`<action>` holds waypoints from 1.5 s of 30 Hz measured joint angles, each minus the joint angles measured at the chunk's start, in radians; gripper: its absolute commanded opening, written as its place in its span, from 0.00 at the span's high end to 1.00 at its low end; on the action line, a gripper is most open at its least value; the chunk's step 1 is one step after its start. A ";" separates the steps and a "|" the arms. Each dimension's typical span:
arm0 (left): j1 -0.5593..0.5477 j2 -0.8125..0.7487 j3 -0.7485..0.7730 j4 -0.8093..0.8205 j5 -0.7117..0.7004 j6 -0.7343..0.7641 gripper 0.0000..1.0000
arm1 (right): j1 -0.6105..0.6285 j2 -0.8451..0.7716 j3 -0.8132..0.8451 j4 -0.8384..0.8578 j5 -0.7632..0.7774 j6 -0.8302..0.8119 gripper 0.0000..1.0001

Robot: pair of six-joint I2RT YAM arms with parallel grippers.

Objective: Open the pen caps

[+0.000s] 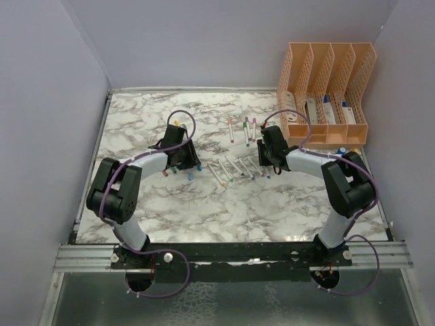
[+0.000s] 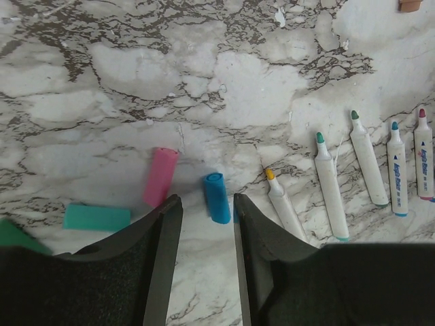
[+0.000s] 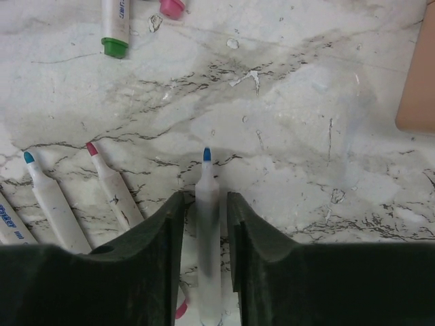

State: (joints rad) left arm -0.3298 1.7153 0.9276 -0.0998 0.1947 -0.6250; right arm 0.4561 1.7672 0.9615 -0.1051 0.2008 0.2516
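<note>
In the left wrist view a blue pen cap (image 2: 217,197) lies loose on the marble just past the tips of my open left gripper (image 2: 207,204). Left of it lie a pink cap (image 2: 160,176) and a teal cap (image 2: 96,217). Several uncapped pens (image 2: 331,197) lie in a row to the right. My right gripper (image 3: 205,197) straddles a white pen with a bare blue tip (image 3: 207,231); a gap shows on each side of the barrel. From above, the left gripper (image 1: 192,165) and the right gripper (image 1: 262,163) flank the pen row (image 1: 231,170).
A peach lattice organiser (image 1: 326,88) (image 3: 416,75) stands at the back right, its corner close to the right gripper. Several capped pens (image 1: 243,129) lie beyond the row, one with a green cap (image 3: 115,24). Purple walls close in the table on three sides.
</note>
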 measured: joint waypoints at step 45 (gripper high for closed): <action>0.309 -0.690 -0.149 -0.082 0.062 -0.023 0.01 | 0.253 0.741 1.099 -0.008 -0.303 -0.224 0.44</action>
State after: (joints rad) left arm -0.0204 1.0248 0.7784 -0.1814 0.2565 -0.6476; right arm 0.7090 2.5080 2.0605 -0.1127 -0.1020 0.0277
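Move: The yellow-capped marker lies about 14 cm ahead of the right hand and 34 cm to its left, just below fingertip height. The uncapped blue-tipped pen is between the right fingers, its middle 2 cm back; a red-capped marker stands 15 cm ahead and 14 cm left. From the left hand, the yellow-capped marker is some 15 cm ahead and 6 cm left. The blue cap lies right under the left fingers, the pink cap 2 cm ahead and 2 cm left. Opening further, the right fingers come free of the uncapped pen; after a brief stay that hand lifts about 10 cm and swings left and forward, some 30 cm leftward, then sinks with a counter-clockwise turn towards the orange end of the yellow-capped marker, without touching it. The left hand leaves the blue cap, rising some 17 cm and then drawing left, tilting up as its fingers open wide. ##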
